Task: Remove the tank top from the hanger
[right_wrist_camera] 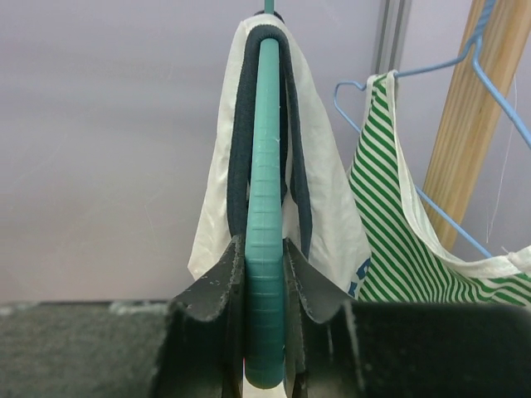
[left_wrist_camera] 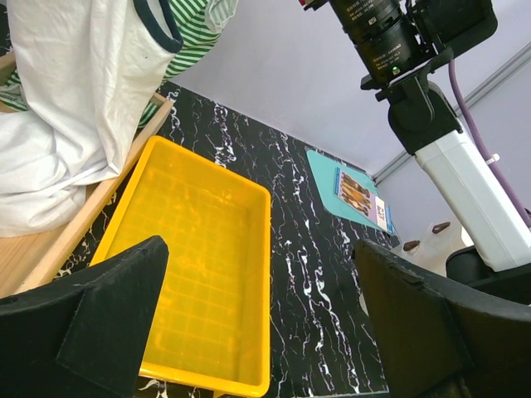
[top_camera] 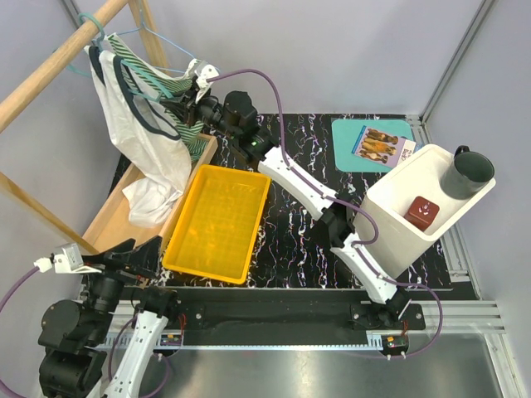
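Note:
A white tank top [top_camera: 145,141] with navy trim hangs on a teal hanger [right_wrist_camera: 267,207] from the wooden rod [top_camera: 50,66] at the back left. My right gripper [top_camera: 184,98] is shut on the hanger's end; in the right wrist view [right_wrist_camera: 267,249] both fingers press the teal bar, with the tank top [right_wrist_camera: 328,207] draped over it. A green striped top [right_wrist_camera: 398,224] hangs beside it on a blue wire hanger [right_wrist_camera: 498,91]. My left gripper [top_camera: 133,259] is open and empty at the near left; in its wrist view [left_wrist_camera: 259,249] the tank top [left_wrist_camera: 75,99] hangs far ahead.
A yellow tray [top_camera: 217,220] lies mid-table beside a wooden box [top_camera: 116,215] holding white cloth. A white bin [top_camera: 398,232] at the right holds a dark cup [top_camera: 466,172] and a red-brown block [top_camera: 423,211]. A teal mat [top_camera: 348,137] with a picture card lies behind it.

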Robot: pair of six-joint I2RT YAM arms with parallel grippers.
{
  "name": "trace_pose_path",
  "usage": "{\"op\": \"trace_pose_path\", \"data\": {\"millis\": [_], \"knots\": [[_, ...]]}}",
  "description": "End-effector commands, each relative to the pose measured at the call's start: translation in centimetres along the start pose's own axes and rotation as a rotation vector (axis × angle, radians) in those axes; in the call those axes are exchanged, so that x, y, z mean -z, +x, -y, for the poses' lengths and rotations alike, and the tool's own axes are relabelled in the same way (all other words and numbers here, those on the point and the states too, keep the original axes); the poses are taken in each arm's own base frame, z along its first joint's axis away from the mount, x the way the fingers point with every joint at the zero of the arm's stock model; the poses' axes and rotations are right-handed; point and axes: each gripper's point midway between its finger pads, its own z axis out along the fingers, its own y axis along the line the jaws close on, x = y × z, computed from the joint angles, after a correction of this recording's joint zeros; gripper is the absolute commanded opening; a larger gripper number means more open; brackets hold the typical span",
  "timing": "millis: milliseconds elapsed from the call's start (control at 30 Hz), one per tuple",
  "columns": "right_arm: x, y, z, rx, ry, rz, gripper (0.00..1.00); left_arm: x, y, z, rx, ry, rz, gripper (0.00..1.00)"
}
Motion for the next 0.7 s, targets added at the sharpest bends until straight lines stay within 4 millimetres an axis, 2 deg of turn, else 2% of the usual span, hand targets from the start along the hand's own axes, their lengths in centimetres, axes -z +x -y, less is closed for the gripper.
{"op": "trace_pose_path", "data": {"millis": [0, 200, 333, 367, 433, 467, 667], "knots": [[-0.2, -7.8, -2.5, 0.032, -0.031, 0.21, 0.0, 0.6, -2.1, 1.3, 0.012, 0.034, 0.053, 0.99], [0.3, -11.9, -4.2, -0.015, -0.038, 0.292, 0.0, 0.3, -2.5, 2.0, 0.001, 0.045, 0.035, 0.99], [1.0, -13.3, -5.1, -0.045, -0.043, 0.323, 0.0, 0.2, -2.7, 2.1, -0.001, 0.044, 0.033, 0.99], [1.3, -13.2, -5.6, -0.052, -0.048, 0.311, 0.0, 0.3, -2.8, 2.2, -0.001, 0.045, 0.032, 0.99], [2.3, -15.8, -6.3, -0.039, -0.05, 0.376, 0.0, 0.1, -2.8, 2.3, 0.0, 0.047, 0.026, 0.99], [2.5, -14.9, -6.4, -0.044, -0.048, 0.366, 0.0, 0.1, -2.8, 2.4, 0.0, 0.047, 0.024, 0.99], [3.8, -16.1, -6.4, -0.055, -0.031, 0.404, 0.0, -0.5, -2.6, 2.7, 0.005, 0.05, -0.002, 0.99]]}}
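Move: I already hold the right end of the teal hanger in my right hand. The tank top on it hangs with its middle about 13 cm to the left, roughly level fore and aft and some 18 cm below. The hanger's hook sits on the wooden rail about 18 cm left, 7 cm ahead and 14 cm above; the striped top hangs about 10 cm ahead and 3 cm left, 10 cm lower. From my left hand the tank top lies some 32 cm ahead, 9 cm left, a little below. Keeping the hanger's end pinched in my right hand, I ease it a centimetre left, then pull it back towards my base about 6 cm, slowly at first and faster later, lifting some 2 cm towards the end. The wrist turns under 10 degrees. This draws the hanger away from the striped top. My empty, open left hand rises about 2 cm. ##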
